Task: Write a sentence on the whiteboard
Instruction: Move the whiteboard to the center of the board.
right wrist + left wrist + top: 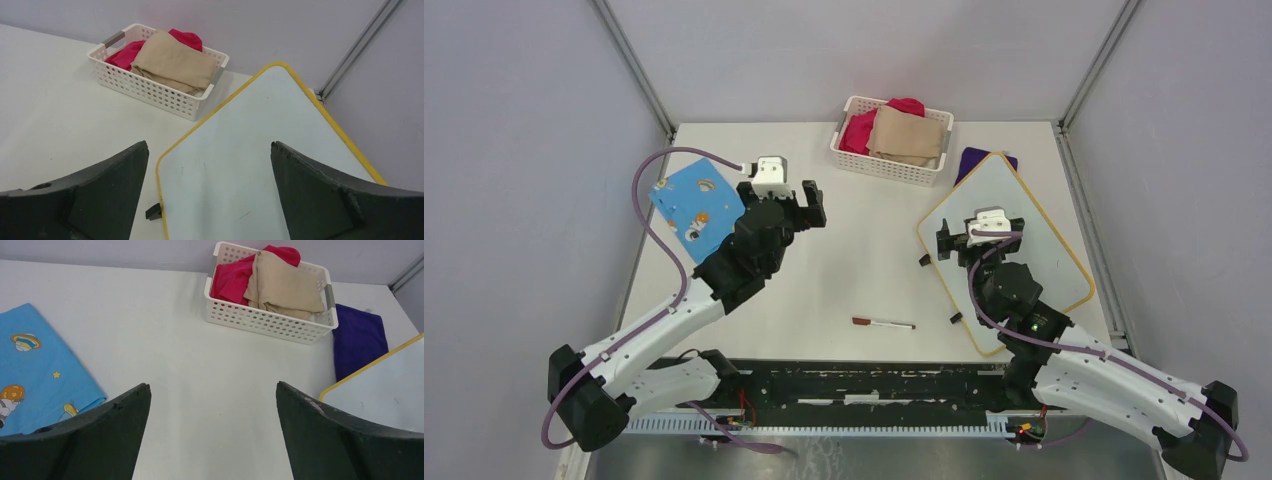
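The whiteboard (1054, 255), white with a yellow rim, lies turned at an angle on the right of the table. Its visible surface (250, 150) is blank except for faint scratches, and no sentence shows on it. My right gripper (981, 238) hovers over the board's left part, open and empty (209, 143). A marker (884, 323) with a red cap lies on the table near the front, between the arms and apart from both. My left gripper (782, 198) is open and empty over bare table at the left (212, 385). The board's corner (385, 390) shows at its right.
A white perforated basket (879, 165) with red and beige cloths stands at the back centre. A purple cloth (972, 158) lies partly under the board's far corner. A blue printed cloth (694, 205) lies at the left beside my left arm. Small black feet (924, 260) stick out from the board's edge.
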Motion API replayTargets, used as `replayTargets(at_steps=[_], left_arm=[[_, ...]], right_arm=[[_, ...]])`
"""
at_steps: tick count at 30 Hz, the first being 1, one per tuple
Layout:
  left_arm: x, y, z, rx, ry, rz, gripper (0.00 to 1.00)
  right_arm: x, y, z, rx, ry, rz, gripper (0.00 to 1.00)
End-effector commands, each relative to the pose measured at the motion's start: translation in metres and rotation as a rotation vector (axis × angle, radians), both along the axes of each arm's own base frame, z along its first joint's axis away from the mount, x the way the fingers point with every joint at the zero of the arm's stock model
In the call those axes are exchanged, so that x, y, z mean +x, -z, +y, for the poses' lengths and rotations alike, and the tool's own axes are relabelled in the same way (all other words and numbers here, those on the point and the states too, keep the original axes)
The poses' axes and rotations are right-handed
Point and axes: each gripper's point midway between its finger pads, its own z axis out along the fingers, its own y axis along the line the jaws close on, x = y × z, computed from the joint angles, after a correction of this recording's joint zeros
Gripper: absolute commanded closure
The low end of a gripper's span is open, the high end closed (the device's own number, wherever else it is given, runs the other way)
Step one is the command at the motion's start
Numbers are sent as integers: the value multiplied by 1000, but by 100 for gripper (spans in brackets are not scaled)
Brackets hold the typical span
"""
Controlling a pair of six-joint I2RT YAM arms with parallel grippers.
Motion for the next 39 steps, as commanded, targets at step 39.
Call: replayTargets(at_steps=[39], left_arm=[[-40, 35, -140, 105, 798, 73, 0]], right_arm=[[-36, -37, -15, 28, -148, 39, 2]])
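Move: The whiteboard lies well to the left gripper's right, its middle about 47 cm over, 2 cm back and 22 cm below. The marker is some 21 cm back and 19 cm right of that gripper, the basket about 28 cm ahead and 22 cm right. From the right gripper, the board's middle is roughly 3 cm ahead, 11 cm right and 22 cm below, and the marker 15 cm back and 17 cm left. Bring the left gripper right towards the whiteboard, about 10 cm, slowly at first and then faster, drawing back a little and sinking some 6 cm late on while it swings about 30 degrees clockwise to face the board. Meanwhile ease the right gripper up and back a few centimetres, slightly right, over the board. Keep both grippers wide open, touching nothing. ##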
